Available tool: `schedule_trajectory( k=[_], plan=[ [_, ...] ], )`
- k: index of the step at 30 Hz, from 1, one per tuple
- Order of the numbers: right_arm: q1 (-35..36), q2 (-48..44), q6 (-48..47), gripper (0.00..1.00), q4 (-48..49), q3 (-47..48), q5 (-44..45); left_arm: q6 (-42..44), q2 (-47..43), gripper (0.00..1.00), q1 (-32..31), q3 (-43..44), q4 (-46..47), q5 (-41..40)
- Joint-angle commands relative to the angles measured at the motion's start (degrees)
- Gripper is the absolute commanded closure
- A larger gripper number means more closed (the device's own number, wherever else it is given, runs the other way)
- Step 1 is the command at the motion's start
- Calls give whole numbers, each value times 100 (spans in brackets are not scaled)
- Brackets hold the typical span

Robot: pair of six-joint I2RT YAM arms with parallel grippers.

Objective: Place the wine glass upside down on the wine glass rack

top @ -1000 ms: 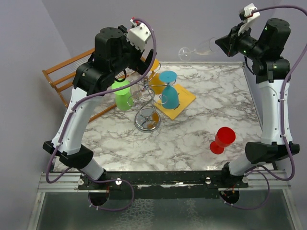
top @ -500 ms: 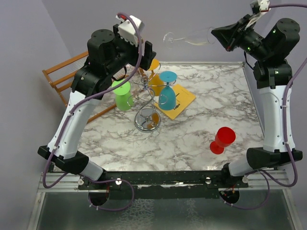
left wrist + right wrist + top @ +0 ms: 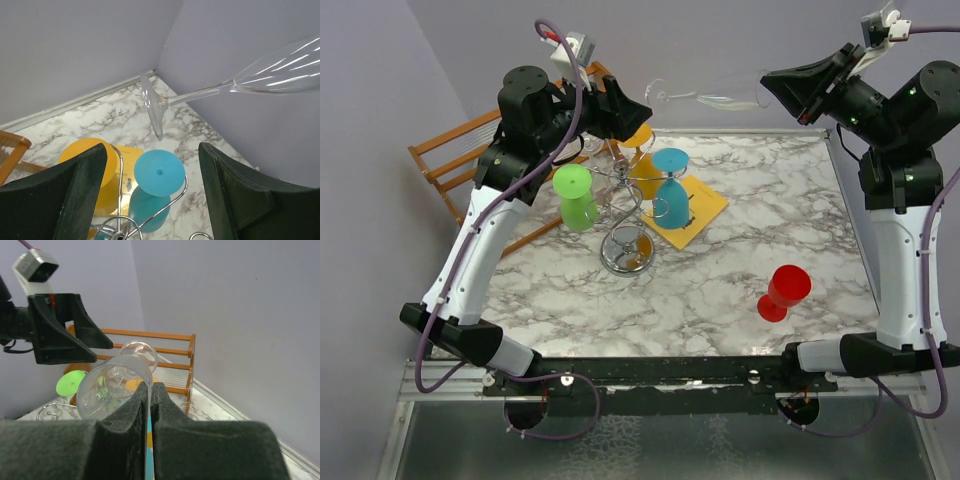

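The clear wine glass [image 3: 712,97] lies on its side in the air above the table's back edge, foot pointing left. My right gripper [image 3: 769,90] is shut on its rim [image 3: 146,384]. My left gripper [image 3: 638,106] is open, raised just below and left of the foot [image 3: 153,106], with nothing between its fingers [image 3: 80,192]. The chrome wine glass rack [image 3: 626,222] stands below on a round shiny base. A blue glass [image 3: 670,192] hangs upside down on it, and also shows between the left jaws as a blue glass [image 3: 157,172].
A green glass [image 3: 575,196] and an orange glass [image 3: 643,176] are at the rack, over a yellow mat [image 3: 706,206]. A red glass [image 3: 782,291] stands at the front right. A wooden slatted rack [image 3: 448,160] lies at the back left, and the walls are close behind.
My right arm has carried the wine glass up and to the left. My left arm has turned toward the glass's foot, and its jaws have narrowed a little.
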Motion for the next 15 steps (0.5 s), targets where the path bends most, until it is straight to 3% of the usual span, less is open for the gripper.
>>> schedule_trajectory(
  k=[1,15],
  plan=[
    [25,-227,286,99,428,-115,-384,-840,-179,26,133,-316,678,778],
    [25,-326,436,99,591,-306,-639,-1275,-185,51,173,-694,1121,1143]
  ],
)
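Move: The foot of the clear wine glass is about 4 cm ahead of the left hand, 5 cm to its right and a centimetre or so above. Some 15 cm below the hand, the blue glass's foot is 4 cm ahead and 7 cm right, the orange glass's foot 9 cm ahead and 2 cm right; the rack's top is about 17 cm underneath. From the right hand, the clear glass's foot is roughly 17 cm left, 4 cm ahead and 3 cm lower. The clear glass, still pinched at its rim by the right hand, is drawn back about 2 cm and a little left, turning slightly counter-clockwise, so its foot swings towards the left fingertips. The left hand moves in about 2 cm to the right while sinking nearly as far, its wrist rolling and turning clockwise some 10 degrees, and narrows its wide-open fingers to about half. ##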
